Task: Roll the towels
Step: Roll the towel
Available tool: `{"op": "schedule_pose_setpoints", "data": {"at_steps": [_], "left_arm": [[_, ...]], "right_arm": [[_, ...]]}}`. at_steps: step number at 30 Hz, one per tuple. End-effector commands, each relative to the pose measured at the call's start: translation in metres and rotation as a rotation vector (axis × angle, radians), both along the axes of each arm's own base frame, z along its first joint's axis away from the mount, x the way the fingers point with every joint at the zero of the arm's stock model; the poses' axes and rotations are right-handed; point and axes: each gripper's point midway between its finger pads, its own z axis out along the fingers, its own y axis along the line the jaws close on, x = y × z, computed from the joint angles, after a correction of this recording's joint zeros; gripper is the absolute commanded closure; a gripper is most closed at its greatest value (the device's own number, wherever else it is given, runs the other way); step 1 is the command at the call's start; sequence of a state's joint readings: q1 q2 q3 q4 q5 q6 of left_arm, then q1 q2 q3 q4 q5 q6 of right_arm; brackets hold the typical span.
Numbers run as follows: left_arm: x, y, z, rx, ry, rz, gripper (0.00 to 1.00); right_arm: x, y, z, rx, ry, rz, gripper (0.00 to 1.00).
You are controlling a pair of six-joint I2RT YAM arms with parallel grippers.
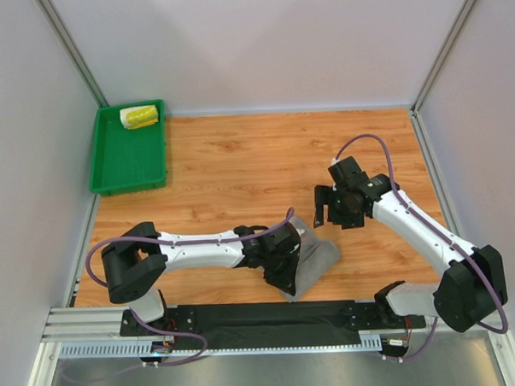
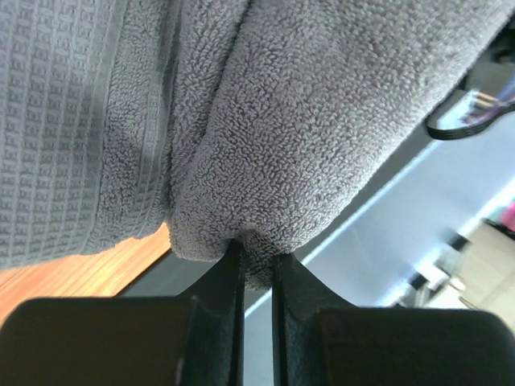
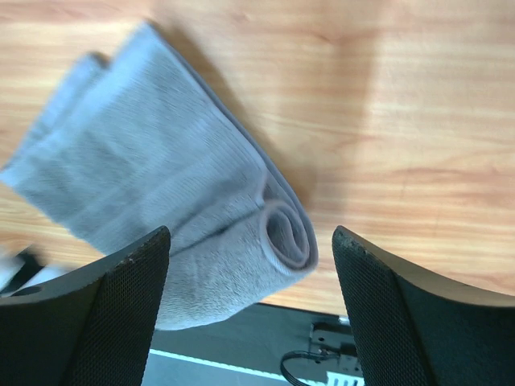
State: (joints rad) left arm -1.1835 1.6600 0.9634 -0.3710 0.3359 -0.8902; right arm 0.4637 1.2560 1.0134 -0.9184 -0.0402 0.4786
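The grey towel (image 1: 320, 257) lies only partly rolled up near the table's front edge, its spiral end (image 3: 288, 233) showing in the right wrist view. My left gripper (image 1: 288, 273) is shut on a fold of this grey terry cloth (image 2: 322, 121), pinched between the fingertips (image 2: 233, 269). My right gripper (image 1: 337, 213) hangs open above and behind the roll, touching nothing; its fingers (image 3: 129, 281) frame the towel's end from above. The smaller white-yellow towel (image 1: 140, 117) sits rolled in the far corner of the green tray (image 1: 129, 186).
The green tray stands at the back left against the wall. A black strip (image 1: 263, 317) and a metal rail run along the near edge below the grey roll. White panels enclose the table on three sides.
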Motion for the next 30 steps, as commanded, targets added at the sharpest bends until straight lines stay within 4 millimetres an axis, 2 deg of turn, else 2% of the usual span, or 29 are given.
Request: {"op": "schedule_pose_setpoints", "data": {"at_steps": [1, 6, 9, 12, 13, 15, 19, 30], "left_arm": [[-0.01, -0.004, 0.02, -0.117, 0.134, 0.009, 1.0], [0.007, -0.003, 0.026, -0.187, 0.201, 0.078, 1.0], [0.014, -0.002, 0.033, -0.236, 0.256, 0.101, 1.0], [0.026, 0.002, 0.029, -0.236, 0.283, 0.141, 1.0], [0.027, 0.004, 0.03, -0.244, 0.302, 0.141, 1.0], [0.035, 0.005, 0.028, -0.263, 0.325, 0.168, 1.0], [0.045, 0.009, 0.024, -0.28, 0.357, 0.185, 1.0], [0.062, 0.017, 0.001, -0.302, 0.456, 0.241, 1.0]], "right_arm": [[0.004, 0.017, 0.035, 0.135, -0.099, 0.031, 0.17], [-0.02, 0.044, 0.05, 0.359, -0.15, 0.128, 0.17], [-0.035, 0.05, 0.051, 0.448, -0.166, 0.143, 0.17], [-0.043, 0.049, 0.051, 0.494, -0.189, 0.125, 0.16], [-0.047, 0.047, 0.039, 0.494, -0.168, 0.115, 0.16], [-0.05, 0.047, 0.036, 0.514, -0.164, 0.093, 0.16], [-0.057, 0.045, 0.007, 0.51, -0.101, 0.044, 0.16], [-0.048, 0.054, -0.032, 0.532, -0.054, 0.014, 0.16]]}}
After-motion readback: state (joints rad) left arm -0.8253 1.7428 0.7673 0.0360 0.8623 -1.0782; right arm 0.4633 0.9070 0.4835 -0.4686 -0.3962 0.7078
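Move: The left fingers still pinch the near-left end of the grey towel's roll; the towel's middle lies about 6 cm ahead of them and 5 cm to their right, slightly below. From the open right hand, that middle is some 11 cm back, 9 cm to the left and 10 cm down. The roll's free right end is about 8 cm back, 4 cm left and 9 cm below this hand; the loose flat part lies some 3 cm back and 11 cm left. Back and to the left, about 7 cm over the table, the wide-open right hand first lifts a little and then sinks below its starting height, tilting its fingers some 25 degrees leftward as it comes in towards the towel's right side. The left hand keeps its pinch on the roll's near end and takes it forward about 5 cm, up slightly and partly down again, its fingers swinging flatter to point right and back. ##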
